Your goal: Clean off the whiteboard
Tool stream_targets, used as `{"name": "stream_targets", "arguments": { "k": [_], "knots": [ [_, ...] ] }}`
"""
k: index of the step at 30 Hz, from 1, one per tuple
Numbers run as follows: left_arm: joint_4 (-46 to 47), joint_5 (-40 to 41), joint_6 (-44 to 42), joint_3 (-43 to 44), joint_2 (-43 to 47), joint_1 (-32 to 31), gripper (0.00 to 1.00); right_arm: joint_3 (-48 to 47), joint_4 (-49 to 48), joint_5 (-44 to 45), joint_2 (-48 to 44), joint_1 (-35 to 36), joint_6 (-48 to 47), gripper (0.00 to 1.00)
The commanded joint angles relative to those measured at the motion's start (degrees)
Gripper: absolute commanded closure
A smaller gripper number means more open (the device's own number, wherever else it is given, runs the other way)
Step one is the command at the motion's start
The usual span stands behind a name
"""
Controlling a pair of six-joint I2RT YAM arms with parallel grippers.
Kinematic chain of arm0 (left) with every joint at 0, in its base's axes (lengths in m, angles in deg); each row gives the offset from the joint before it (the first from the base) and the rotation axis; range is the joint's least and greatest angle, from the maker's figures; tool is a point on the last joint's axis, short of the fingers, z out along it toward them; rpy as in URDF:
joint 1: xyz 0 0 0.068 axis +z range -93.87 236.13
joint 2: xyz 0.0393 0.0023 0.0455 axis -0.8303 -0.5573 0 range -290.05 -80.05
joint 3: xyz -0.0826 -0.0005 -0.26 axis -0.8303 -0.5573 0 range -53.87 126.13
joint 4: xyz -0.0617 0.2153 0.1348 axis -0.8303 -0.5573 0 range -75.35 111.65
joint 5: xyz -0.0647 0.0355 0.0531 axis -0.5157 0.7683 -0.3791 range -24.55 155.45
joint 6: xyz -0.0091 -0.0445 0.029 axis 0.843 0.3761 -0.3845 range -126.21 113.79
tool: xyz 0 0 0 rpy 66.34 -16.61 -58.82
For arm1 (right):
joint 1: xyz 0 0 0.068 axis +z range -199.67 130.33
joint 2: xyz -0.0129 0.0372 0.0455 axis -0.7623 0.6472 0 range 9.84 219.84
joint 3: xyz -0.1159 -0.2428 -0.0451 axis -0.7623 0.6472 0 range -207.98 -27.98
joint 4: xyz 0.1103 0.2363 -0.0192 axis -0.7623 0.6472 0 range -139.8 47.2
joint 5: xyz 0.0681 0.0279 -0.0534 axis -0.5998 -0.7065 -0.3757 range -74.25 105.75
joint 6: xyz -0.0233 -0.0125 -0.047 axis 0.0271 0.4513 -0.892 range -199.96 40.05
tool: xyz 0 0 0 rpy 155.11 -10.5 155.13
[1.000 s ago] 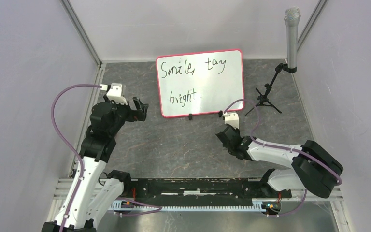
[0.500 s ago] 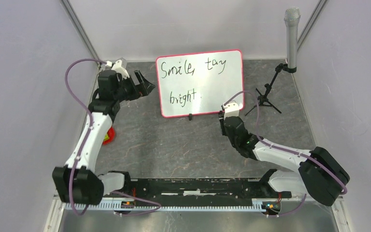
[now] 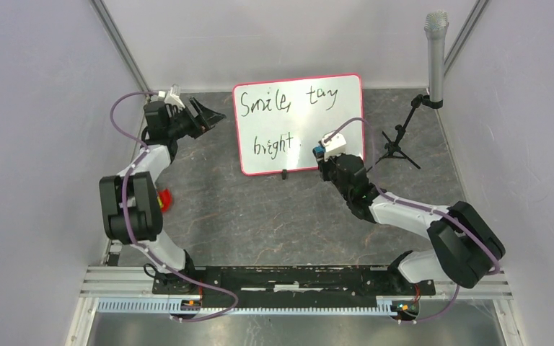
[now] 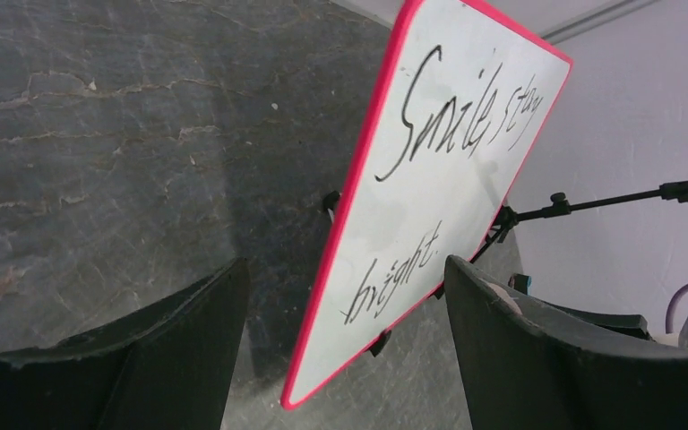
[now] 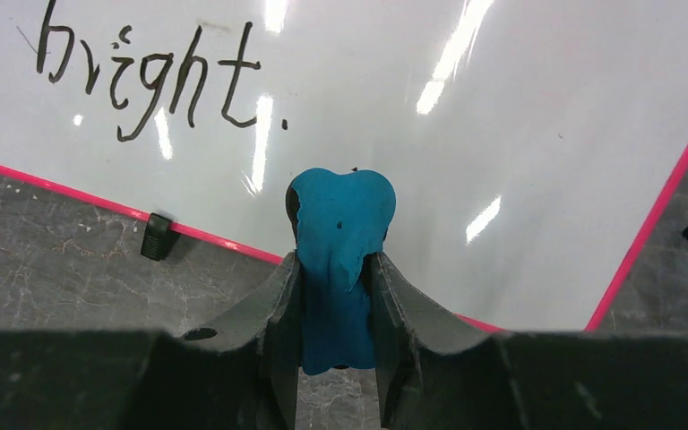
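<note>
The whiteboard (image 3: pixel 299 122) stands upright at the back of the table, pink-framed, with black handwriting "Smile, stay bright". My left gripper (image 3: pixel 209 115) hovers just left of the board's left edge, open. In the left wrist view (image 4: pixel 345 264) that pink edge (image 4: pixel 358 179) lies ahead between the two wide-apart fingers, touching neither. My right gripper (image 3: pixel 322 155) is shut on a blue eraser (image 5: pixel 340 224), whose tip is at the board's lower right area (image 5: pixel 502 107), right of the word "bright". I cannot tell whether the eraser touches the surface.
A grey microphone (image 3: pixel 436 50) on a small black tripod (image 3: pixel 397 148) stands right of the board. A red object (image 3: pixel 163 199) lies by the left arm near the left wall. Walls close in both sides and the back. The black base rail (image 3: pixel 296 277) runs along the near edge.
The left arm reached further back, bringing its gripper up to the board's left edge, and its jaws narrowed slightly. The right gripper rose with the eraser to the board's lower right.
</note>
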Motion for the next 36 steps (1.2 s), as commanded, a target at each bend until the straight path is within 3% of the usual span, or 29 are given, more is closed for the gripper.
{"name": "stream_targets", "arguments": {
  "k": [1,5,16,23,36],
  "knots": [
    [18.77,-10.01,7.36,0.66,-5.88,0.41,0.17,-2.92,-6.34,-4.0,2.35,-0.45,-5.25,1.0],
    [31.42,-11.86,13.56,-2.75,-9.85,-0.14,0.19,-6.14,-5.29,-4.39,5.66,-1.0,-5.72,1.0],
    [26.81,-11.56,10.01,1.09,-18.04,-1.75,0.33,-15.54,-0.47,-1.76,12.59,-0.95,-6.57,1.0],
    [32.76,-12.48,14.05,0.74,-18.86,-2.22,0.44,-18.99,-0.25,0.91,15.9,-1.11,-7.27,1.0],
    [30.95,-12.15,12.69,1.3,-19.4,-4.1,0.54,-19.76,-6.85,3.97,20.78,-1.11,-11.11,1.0]
  ]
}}
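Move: For my left hand, the whiteboard's left edge at mid-height is about 6 cm to the right, 6 cm lower and 2 cm farther out; the word "Smile" is some 14 cm right, 6 cm ahead and 3 cm lower. My right hand already holds the blue eraser; from it "bright" lies roughly 11 cm left, 7 cm ahead and 4 cm lower, with "Smile" about 13 cm left, 12 cm ahead and 3 cm higher. I bring my left hand right and down to the whiteboard's left edge, about 5 cm each way with a little forward first, turning slightly clockwise and narrowing the fingers to about half open so they straddle the rim. Meanwhile my right hand, keeping its grip on the eraser, carries it some 8 cm forward and 4 cm left over the lower board towards the end of "bright", rolling its left side down a little; contact there can't be seen. ##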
